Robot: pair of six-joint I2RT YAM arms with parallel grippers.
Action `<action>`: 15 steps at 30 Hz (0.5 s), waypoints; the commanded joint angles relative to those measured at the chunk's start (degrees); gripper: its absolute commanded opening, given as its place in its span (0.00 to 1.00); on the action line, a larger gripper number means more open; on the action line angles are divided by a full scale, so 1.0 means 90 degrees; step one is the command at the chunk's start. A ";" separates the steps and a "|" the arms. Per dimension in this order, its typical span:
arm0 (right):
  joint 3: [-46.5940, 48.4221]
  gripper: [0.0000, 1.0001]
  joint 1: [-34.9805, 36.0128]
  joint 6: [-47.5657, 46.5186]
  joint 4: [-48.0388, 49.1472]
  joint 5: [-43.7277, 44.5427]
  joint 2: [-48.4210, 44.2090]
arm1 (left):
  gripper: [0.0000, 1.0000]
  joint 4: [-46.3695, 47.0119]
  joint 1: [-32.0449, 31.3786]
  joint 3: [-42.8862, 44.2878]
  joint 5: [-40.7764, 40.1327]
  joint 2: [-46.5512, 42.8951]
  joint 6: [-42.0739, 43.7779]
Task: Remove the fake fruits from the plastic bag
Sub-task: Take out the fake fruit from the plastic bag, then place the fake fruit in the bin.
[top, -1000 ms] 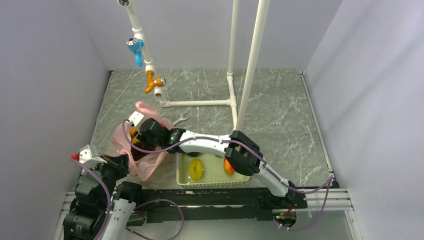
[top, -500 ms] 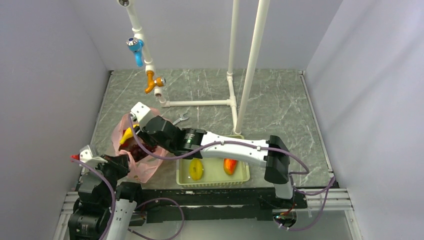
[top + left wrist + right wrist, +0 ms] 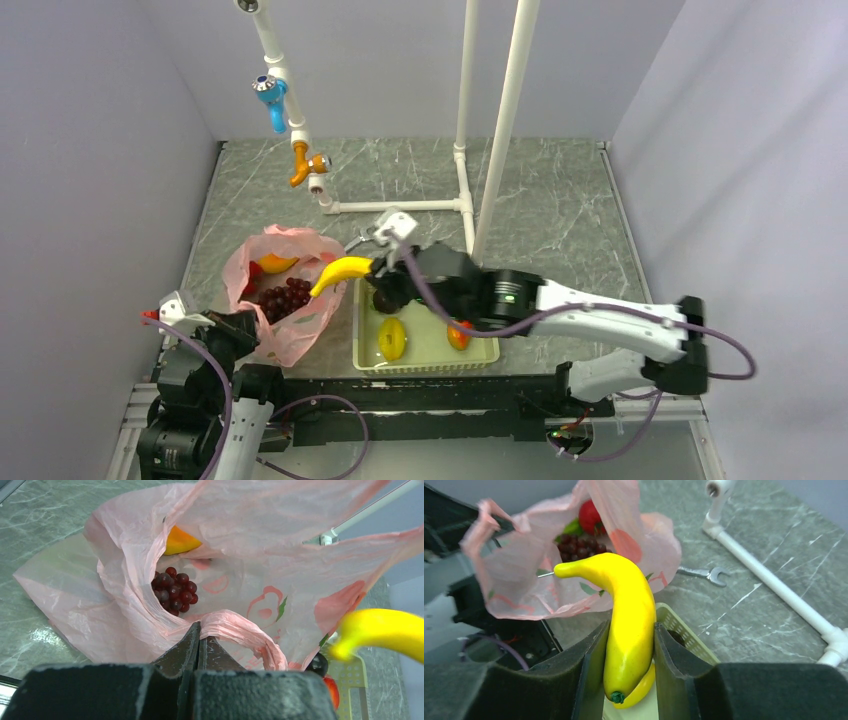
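Observation:
The pink plastic bag [image 3: 290, 330] lies open at the table's near left. Inside it lie a dark purple grape bunch [image 3: 285, 297], a yellow-orange oval [image 3: 276, 264] and a red ball [image 3: 590, 516] beside a green piece [image 3: 572, 528]. My left gripper [image 3: 198, 630] is shut on the bag's twisted handle [image 3: 240, 634]. My right gripper [image 3: 630, 650] is shut on a yellow banana [image 3: 629, 610]. In the top view the banana [image 3: 341, 271] hangs above the gap between bag and pale green basket [image 3: 490, 352].
The basket holds a yellow fruit [image 3: 392, 338], a red-orange fruit [image 3: 459, 335] and a dark round fruit [image 3: 384, 300]. A metal wrench [image 3: 703, 573] lies right of the bag, by its back edge. A white pipe frame [image 3: 466, 150] stands at mid-table, with a tap [image 3: 306, 166] above the far left.
My right gripper has drawn out of the bag with the banana and swung right toward the basket. The bag's mouth now lies open to view. The left arm stays put.

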 commanded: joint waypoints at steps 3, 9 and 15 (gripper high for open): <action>-0.1024 0.00 0.0027 0.0125 0.0623 0.0048 -0.2077 | 0.00 -0.0047 0.0034 0.0111 -0.0109 -0.1899 -0.0087; -0.2058 0.00 -0.0212 0.0723 -0.0424 0.1243 -0.3237 | 0.00 -0.0125 0.0033 0.0107 -0.0165 -0.1896 -0.0167; -0.2801 0.00 -0.1894 0.1917 -0.0755 -0.0502 -0.2817 | 0.00 0.0031 0.0061 0.0033 0.0028 -0.1893 -0.0050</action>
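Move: My right hand already holds the banana over the left part of the basket. The basket's middle lies about 9 cm to the right, 3 cm back and 20 cm below. In it, the near dark fruit sits about 3 cm ahead, the yellow fruit 7 cm back and 2 cm right, and the mango some 17 cm right and 4 cm back. From my left hand, pinching the bag's rim, the basket's middle is roughly 32 cm right, 7 cm ahead and 13 cm lower. Keeping my grip on the banana, I sweep my right hand about 15 cm to the right across the basket, away from the bag. I arch up some 6 cm, then sink back to about the starting height, edging forward late while the wrist turns clockwise, 15 to 20 degrees. My left hand stays put, still pinching the bag's rim. ##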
